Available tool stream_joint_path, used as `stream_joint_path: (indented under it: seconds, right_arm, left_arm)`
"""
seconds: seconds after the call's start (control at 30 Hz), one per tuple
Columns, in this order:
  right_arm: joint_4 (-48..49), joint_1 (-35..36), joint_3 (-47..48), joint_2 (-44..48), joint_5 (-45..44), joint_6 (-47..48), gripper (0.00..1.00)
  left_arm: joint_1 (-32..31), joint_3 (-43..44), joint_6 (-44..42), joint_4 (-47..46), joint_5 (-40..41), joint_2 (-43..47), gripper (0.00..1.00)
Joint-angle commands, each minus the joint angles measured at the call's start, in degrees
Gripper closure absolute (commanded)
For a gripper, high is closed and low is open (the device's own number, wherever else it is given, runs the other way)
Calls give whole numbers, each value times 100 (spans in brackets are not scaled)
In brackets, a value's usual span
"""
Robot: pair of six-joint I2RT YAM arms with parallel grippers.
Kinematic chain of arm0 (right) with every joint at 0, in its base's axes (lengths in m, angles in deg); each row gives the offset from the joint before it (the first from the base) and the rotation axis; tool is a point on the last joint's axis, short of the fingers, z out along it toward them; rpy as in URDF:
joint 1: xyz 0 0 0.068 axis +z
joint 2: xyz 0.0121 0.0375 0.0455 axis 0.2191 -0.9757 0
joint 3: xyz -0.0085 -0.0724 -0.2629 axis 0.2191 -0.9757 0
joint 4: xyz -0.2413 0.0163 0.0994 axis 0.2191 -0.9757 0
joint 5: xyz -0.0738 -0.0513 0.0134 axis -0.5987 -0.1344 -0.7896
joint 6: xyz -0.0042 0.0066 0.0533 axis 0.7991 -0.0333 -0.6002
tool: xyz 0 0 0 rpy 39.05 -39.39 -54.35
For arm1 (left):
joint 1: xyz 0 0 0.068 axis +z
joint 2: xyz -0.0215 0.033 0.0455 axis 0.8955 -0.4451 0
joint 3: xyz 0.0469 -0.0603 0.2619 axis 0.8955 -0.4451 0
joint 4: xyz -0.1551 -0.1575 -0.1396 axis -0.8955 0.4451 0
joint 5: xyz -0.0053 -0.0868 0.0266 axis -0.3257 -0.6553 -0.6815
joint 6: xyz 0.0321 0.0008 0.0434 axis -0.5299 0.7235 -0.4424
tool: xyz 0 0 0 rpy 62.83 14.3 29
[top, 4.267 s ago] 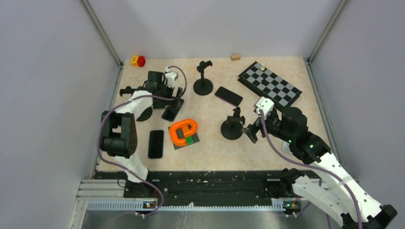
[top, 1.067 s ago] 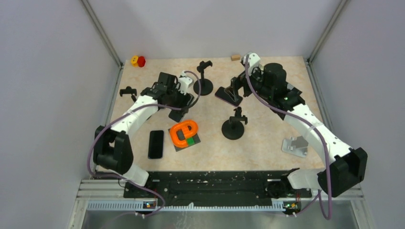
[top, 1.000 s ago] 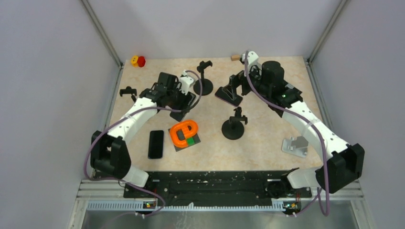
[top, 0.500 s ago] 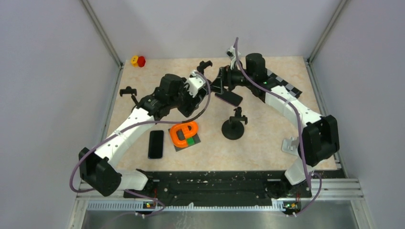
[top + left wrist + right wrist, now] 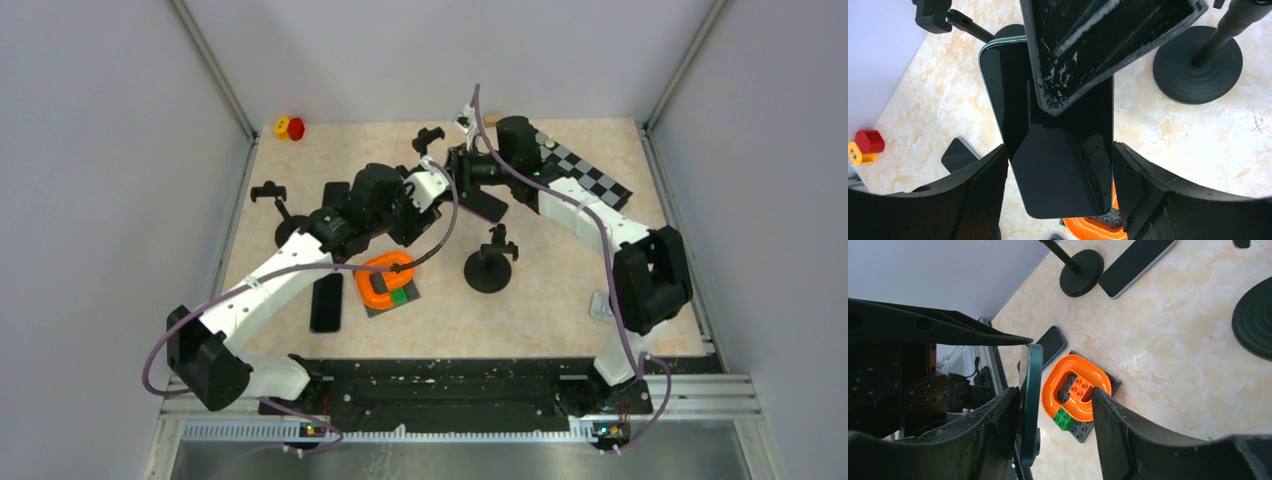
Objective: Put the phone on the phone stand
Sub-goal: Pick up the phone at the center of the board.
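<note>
A dark phone [image 5: 1058, 160] hangs in the air over the middle of the table, with my left gripper [image 5: 1059, 152] shut across its width, both pads on its long edges. My right gripper [image 5: 1055, 397] straddles the same phone [image 5: 1031, 390], seen edge-on. One finger lies against its face and the other stands apart from its back, so the jaws are open. In the top view both grippers meet at the centre back [image 5: 445, 180]. One black phone stand [image 5: 487, 262] stands just in front of them; the clamp of another stand [image 5: 428, 136] shows right behind.
A third stand [image 5: 272, 195] is at the left. More phones lie on the table [image 5: 325, 300] [image 5: 487, 206]. An orange ring on a brick plate [image 5: 385, 280] sits under the left arm. A chessboard [image 5: 585, 172] is back right and a red-yellow toy [image 5: 290, 127] back left.
Both arms swung in to the centre back. The left carried its phone up and rightward. The right left the front phone stand, came around the held phone, and its jaws narrowed.
</note>
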Motion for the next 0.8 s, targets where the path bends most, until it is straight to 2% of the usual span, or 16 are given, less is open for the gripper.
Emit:
stream_joint_path:
  seconds: [0.0,0.07,0.13,0.23,0.3,0.33,0.37,0.43,0.47,0.5,0.53,0.77]
  right_arm:
    - [268,118,234,-130,295,-148,47]
    - [323,132,227,-162,385,-213,54]
    - [359,133,238,-168,500,-267,67]
    - [299,124,328,-107,480,-231,100]
    - [216,96,356,-18,423,-151,100]
    - [176,71,356,39,393,-98,100]
    - [124,26,359,101,367,-56,100]
    - [76,-59,343,232,338,46,100]
    - [52,-105,321,313,329,106,100]
    - [19,-168,311,387,322,191,100]
    - [-45,-207,304,468,307,291,100]
    - [-637,-263,231,1180,418,1373,100]
  left_arm:
    - [-101,122,-94,-642,487,40,100]
    - [-116,111,-73,-670,560,14,100]
    - [-127,114,-39,-682,598,-1,100]
    - [-129,87,-9,-683,578,2,100]
    - [-137,96,5,-631,502,10,100]
    - [-141,109,41,-578,459,26,96]
    - [-137,118,93,-521,416,52,86]
    - [-131,137,152,-358,248,145,58]
    - [-131,151,160,-280,138,194,40]
    - [-129,172,175,-187,7,251,18]
    - [-129,211,180,-89,-121,295,3]
    - [-96,807,106,789,-1154,564,1]
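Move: The phone, still gripped near its lower end by the left hand, has its middle about 3 cm right, 2 cm up and 1 cm ahead of that hand. From the right hand, whose open fingers already straddle it, its middle lies about 3 cm left, 2 cm back and 1 cm below. From the right hand, the far stand is some 12 cm ahead, 7 cm left and 14 cm lower; the table phone is 8 cm ahead, 6 cm right and 22 cm below. The phone is pinched face and back by the closing right fingers, that hand easing about 1 cm left and back, while the left hand holds nearly still. Then the left fingers open, freeing its long edges, and that hand draws back about 3 cm and up 2 cm, as the right hand carries the phone some 3 cm right and rising. ##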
